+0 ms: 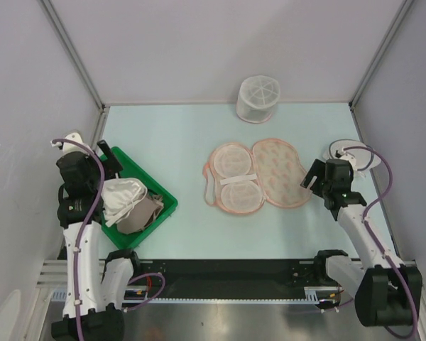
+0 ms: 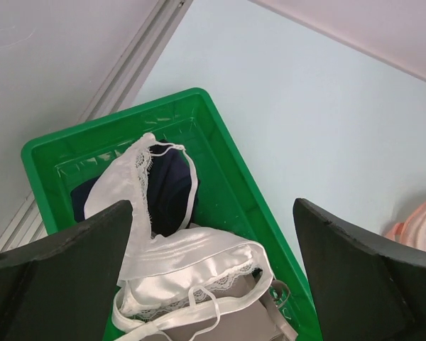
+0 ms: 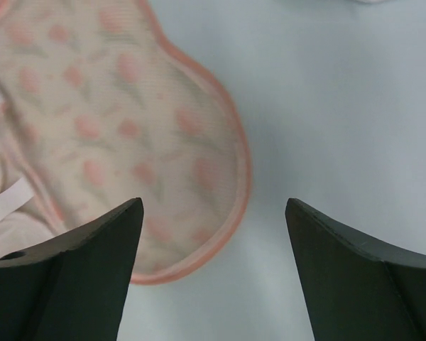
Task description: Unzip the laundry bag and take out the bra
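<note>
The laundry bag point(image 1: 277, 172) lies unzipped and spread flat in the middle of the table, its peach printed half on the right and its pale inner half point(image 1: 234, 177) on the left. In the right wrist view the bag point(image 3: 106, 121) fills the upper left. My right gripper point(image 1: 313, 175) point(image 3: 213, 202) hangs open just over the bag's right edge, holding nothing. The bra point(image 1: 123, 197) point(image 2: 192, 263), white satin with lace and thin straps, lies in the green bin point(image 1: 150, 179) point(image 2: 234, 192). My left gripper point(image 1: 108, 162) point(image 2: 213, 206) is open above it, apart from it.
Under the bra in the bin lie a tan cloth point(image 1: 143, 217) point(image 2: 248, 320) and a navy cloth point(image 2: 167, 192). A white mesh cylinder point(image 1: 258, 98) stands at the back wall. A flat white mesh disc point(image 1: 356, 153) lies behind the right gripper. Walls close in left, right and back.
</note>
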Tool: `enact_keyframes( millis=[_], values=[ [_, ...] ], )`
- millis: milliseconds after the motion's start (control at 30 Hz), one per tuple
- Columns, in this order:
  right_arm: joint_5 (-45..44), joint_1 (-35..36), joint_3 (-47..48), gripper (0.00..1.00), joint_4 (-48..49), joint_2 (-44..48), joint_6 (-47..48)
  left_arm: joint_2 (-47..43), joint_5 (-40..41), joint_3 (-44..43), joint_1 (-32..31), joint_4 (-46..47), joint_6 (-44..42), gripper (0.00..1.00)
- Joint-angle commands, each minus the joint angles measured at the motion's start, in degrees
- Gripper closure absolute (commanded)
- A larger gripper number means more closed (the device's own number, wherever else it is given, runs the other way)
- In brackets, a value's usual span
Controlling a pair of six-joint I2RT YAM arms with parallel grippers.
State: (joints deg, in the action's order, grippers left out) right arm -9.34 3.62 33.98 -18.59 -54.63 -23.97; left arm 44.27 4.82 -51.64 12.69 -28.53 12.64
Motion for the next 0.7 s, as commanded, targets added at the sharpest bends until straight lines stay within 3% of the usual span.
enact_keyframes(
  millis=[0, 167, 667],
  values=[
    [4.50, -7.90, 1.00, 0.17, 2.33, -6.70, 0.50, -0.59, -3.32, 1.62, -0.38, 4.36, -1.66, 0.00],
    [7.49, -9.86, 1.44, 0.26, 5.13, -11.89, 0.76, 0.12, -6.67, 2.33, -0.21, 3.93, -1.66, 0.00],
    [8.47, -8.98, 3.64, 0.36, 6.02, -21.29, 2.69, 2.57, -8.77, 3.03, -0.38, 2.43, -1.66, 0.00]
  ],
)
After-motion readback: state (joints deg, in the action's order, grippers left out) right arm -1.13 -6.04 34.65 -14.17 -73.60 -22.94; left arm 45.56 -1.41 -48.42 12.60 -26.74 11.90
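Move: The laundry bag's flowered flap lies with its right-hand edge almost beneath the open right hand, about 1 cm to its left and some 10 cm below. The bag's mesh half is centred roughly 6 cm ahead and 28 cm left; the round white lid is about 17 cm ahead and 18 cm right. From the left hand, that flap edge is around 64 cm right, about 1 cm ahead and 26 cm lower. No contact with the bag can be seen yet: the right hand heads down about 7 cm to the flowered flap's right edge, first swinging right some 3 cm, then easing back left about 1 cm. Its fingers tip some 15 degrees steeper and partly close, staying open about the edge. Above the green tray, the wide-open left hand drifts a couple of centimetres down and right. ##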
